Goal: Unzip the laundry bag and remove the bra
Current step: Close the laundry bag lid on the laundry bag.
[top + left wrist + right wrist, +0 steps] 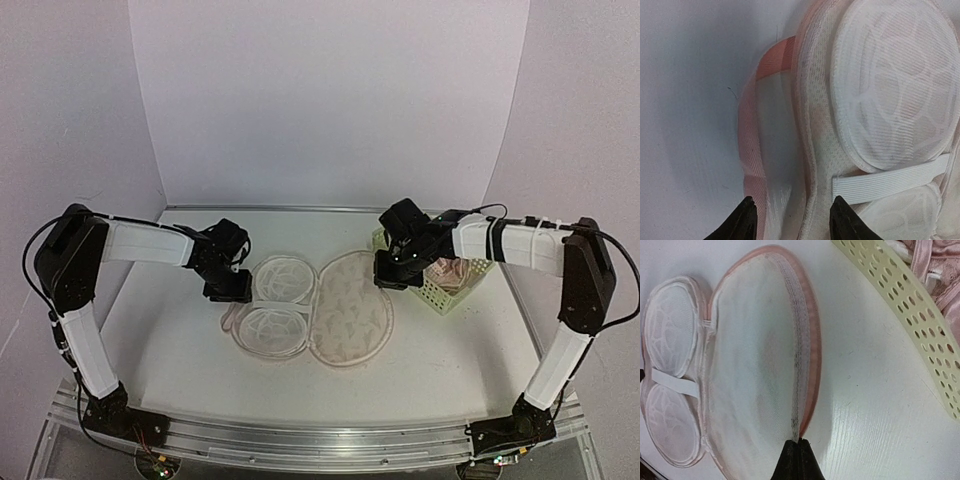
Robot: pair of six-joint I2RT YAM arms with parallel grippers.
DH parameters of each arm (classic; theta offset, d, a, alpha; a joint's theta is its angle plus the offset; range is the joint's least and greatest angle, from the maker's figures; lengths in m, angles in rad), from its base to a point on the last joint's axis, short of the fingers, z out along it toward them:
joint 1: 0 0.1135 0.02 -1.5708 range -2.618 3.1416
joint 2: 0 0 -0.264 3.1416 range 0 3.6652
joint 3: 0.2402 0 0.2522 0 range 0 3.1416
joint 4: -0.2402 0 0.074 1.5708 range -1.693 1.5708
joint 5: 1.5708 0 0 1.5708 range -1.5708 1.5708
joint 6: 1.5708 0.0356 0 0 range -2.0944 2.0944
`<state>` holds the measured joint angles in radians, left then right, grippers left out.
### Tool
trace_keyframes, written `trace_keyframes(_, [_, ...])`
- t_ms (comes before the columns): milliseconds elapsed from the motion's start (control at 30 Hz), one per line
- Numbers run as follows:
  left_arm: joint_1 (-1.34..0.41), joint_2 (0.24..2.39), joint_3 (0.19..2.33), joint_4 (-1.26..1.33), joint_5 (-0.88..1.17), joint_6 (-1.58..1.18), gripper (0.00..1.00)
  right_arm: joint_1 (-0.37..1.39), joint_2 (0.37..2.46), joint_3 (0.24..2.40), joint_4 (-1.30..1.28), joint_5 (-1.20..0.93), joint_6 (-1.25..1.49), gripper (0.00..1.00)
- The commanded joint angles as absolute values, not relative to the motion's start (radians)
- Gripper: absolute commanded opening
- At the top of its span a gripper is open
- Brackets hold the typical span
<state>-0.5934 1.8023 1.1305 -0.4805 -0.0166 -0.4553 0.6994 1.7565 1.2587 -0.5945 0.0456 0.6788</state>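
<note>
The laundry bag [352, 312] lies opened flat on the table. Its printed flap is on the right, and two white mesh domes [282, 278] are on the left. My right gripper [388, 278] is shut on the flap's zip edge [801, 365], with the fingertips [799, 442] pinched together on it. My left gripper [230, 290] is open at the bag's left rim. Its fingers [747, 220] straddle the rim [812, 165] and a pink tape [752, 150]. A pinkish garment with a thin strap, apparently the bra [940, 270], lies in the basket [440, 292].
The pale yellow-green lattice basket [905, 315] stands right of the bag, close beside my right wrist. A white elastic band [890, 180] crosses between the two domes [895, 85]. White walls close in the back and both sides.
</note>
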Motion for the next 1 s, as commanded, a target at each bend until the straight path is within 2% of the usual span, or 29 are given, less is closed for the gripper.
trace_keyframes(0, [-0.619, 1.824, 1.132, -0.463, -0.004, -0.478, 0.48, 0.706, 1.673, 1.329, -0.609, 0.038, 0.632, 0.00])
trace_keyframes(233, [-0.674, 1.839, 1.152, -0.457, 0.033, -0.494, 0.38, 0.706, 1.640, 1.377, -0.600, -0.046, 0.612, 0.00])
trace_keyframes(367, [-0.697, 1.847, 1.157, -0.450, 0.049, -0.507, 0.26, 0.710, 1.623, 1.392, -0.578, -0.080, 0.614, 0.00])
trace_keyframes(700, [-0.728, 1.865, 1.158, -0.412, 0.122, -0.535, 0.05, 0.739, 1.627, 1.426, -0.517, -0.164, 0.636, 0.00])
trace_keyframes(833, [-0.747, 1.872, 1.160, -0.391, 0.140, -0.548, 0.00, 0.744, 1.637, 1.431, -0.467, -0.211, 0.665, 0.00])
trace_keyframes(967, [-0.769, 1.883, 1.167, -0.372, 0.149, -0.562, 0.00, 0.747, 1.663, 1.447, -0.425, -0.268, 0.700, 0.00])
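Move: Just right of the left hand, about 2 cm over, 1 cm back and some 3 cm below, lies the open laundry bag's left rim. The pouch middle is about 7 cm to that hand's right, level with it and 3 cm below. The right hand already holds the right edge of the laundry bag lid; for it, the pouch middle lies roughly 19 cm left, straight across, and 8 cm below, with the green basket about 9 cm right, 9 cm ahead and 6 cm below. Lifting the pinched lid edge, the right hand goes up some 10 cm, then increasingly left towards the pouch, about 7 cm in all, its fingertips swinging left by roughly 20 degrees. The left hand moves right about 7 cm and back 5, sinking slightly, while its fingers close from half open onto the left rim, shifting the bag along with it. ##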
